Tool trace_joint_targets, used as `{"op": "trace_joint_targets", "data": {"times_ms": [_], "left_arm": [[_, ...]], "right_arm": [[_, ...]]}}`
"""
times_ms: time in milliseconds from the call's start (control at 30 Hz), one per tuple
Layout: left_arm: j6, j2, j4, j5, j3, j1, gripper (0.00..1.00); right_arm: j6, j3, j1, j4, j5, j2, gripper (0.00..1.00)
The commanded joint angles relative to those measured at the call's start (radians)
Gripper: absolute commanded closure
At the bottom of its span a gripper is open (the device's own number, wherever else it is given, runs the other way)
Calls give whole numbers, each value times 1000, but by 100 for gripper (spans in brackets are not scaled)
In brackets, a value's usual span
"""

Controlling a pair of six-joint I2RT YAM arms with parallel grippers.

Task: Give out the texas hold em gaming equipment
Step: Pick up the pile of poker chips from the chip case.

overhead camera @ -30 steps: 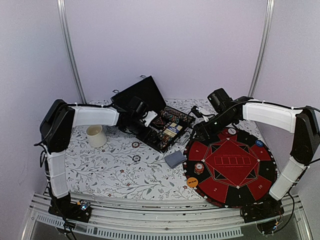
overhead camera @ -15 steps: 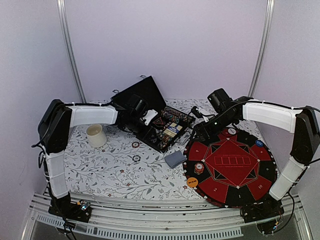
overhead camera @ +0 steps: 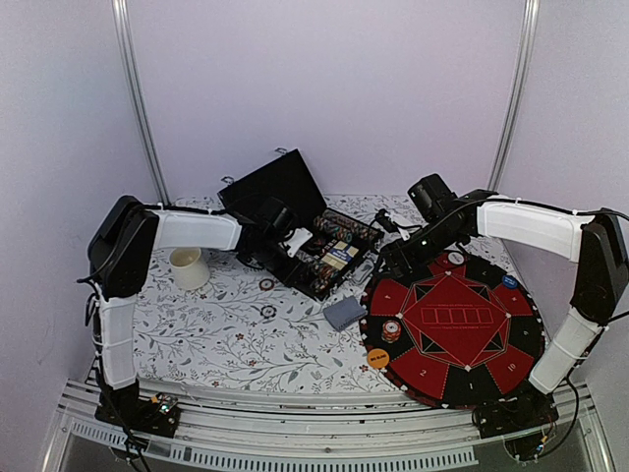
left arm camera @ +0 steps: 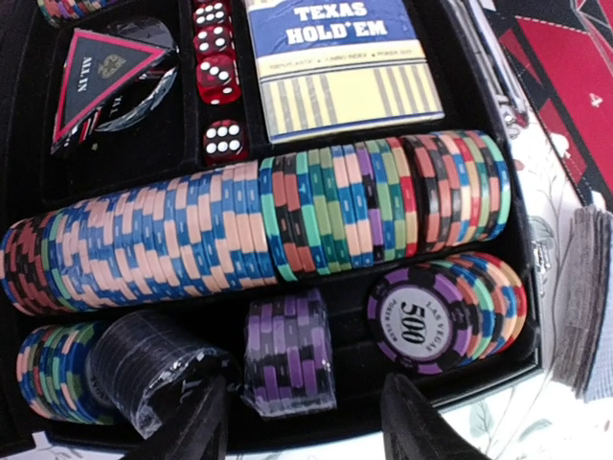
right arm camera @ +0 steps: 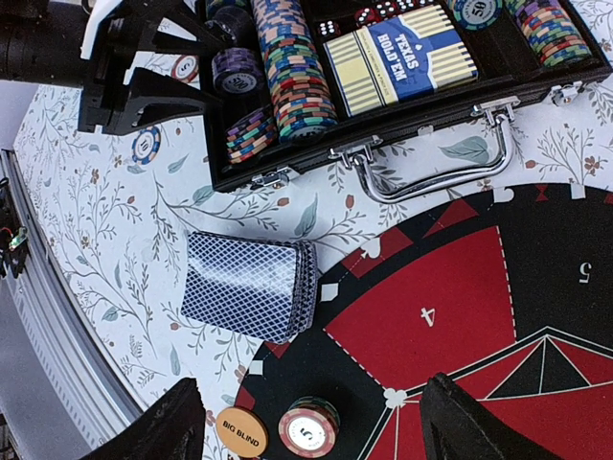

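Observation:
An open black case point(overhead camera: 324, 256) holds rows of multi-coloured poker chips point(left arm camera: 259, 225), red dice and a blue Texas Hold'em card box point(left arm camera: 335, 57). My left gripper point(left arm camera: 306, 426) is low at the case's near edge. It is open, its fingers on either side of a plastic-wrapped purple chip stack point(left arm camera: 287, 355), with a gap showing on the right. My right gripper point(right arm camera: 321, 426) hangs open above the red and black mat point(right arm camera: 450, 307). Below it are a short chip stack point(right arm camera: 308, 429) and an orange Big Blind button point(right arm camera: 241, 431). A blue-backed card deck point(right arm camera: 249, 285) lies beside the mat.
A cream cup point(overhead camera: 189, 266) stands at the left. Two loose chips point(overhead camera: 266, 283) lie on the floral cloth in front of the case. White point(overhead camera: 455, 259) and blue point(overhead camera: 509, 281) buttons rest on the mat's far rim. The case lid point(overhead camera: 275, 182) stands raised behind.
My left gripper has narrowed its jaws and eased a little further over the case. The right arm has not moved.

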Motion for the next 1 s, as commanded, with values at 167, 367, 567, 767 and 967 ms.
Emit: {"op": "trace_joint_targets", "data": {"times_ms": [167,367,567,767,967], "left_arm": [[-2,53,-27,-4,27,-6,47],[-12,66,-18,13,41,-8,71],[-39,-13,-2,64,15,-7,100],[-96,-165,27,96,-19,-8,100],[-318,-341,259,362,-148,-5,100]], "right_arm": [[-11,5,-7,-1,-18,12,20],[-10,3,-7,1,-22,11,21],[-10,7,-7,-9,-17,2,20],[-60,43,-7,-9,40,-58,20],[-194,27,52,93,218,-184,21]]}}
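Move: The wrapped purple chip pile sits between the left hand's open fingers, about 1 cm ahead, 1 cm right and 2 cm down. At about the same height, the black wrapped chips are some 4 cm ahead and 3 cm left of the hand; the 500-chip stack is 3 cm back, 5 cm right. The Texas Hold'em box is 7 cm ahead, 10 cm right. From the right hand the purple pile lies roughly 6 cm ahead, 19 cm left, 11 cm down. Left fingers sink about 1 cm, pinch the purple pile, then lift it some 10 cm, drawing slightly back. ##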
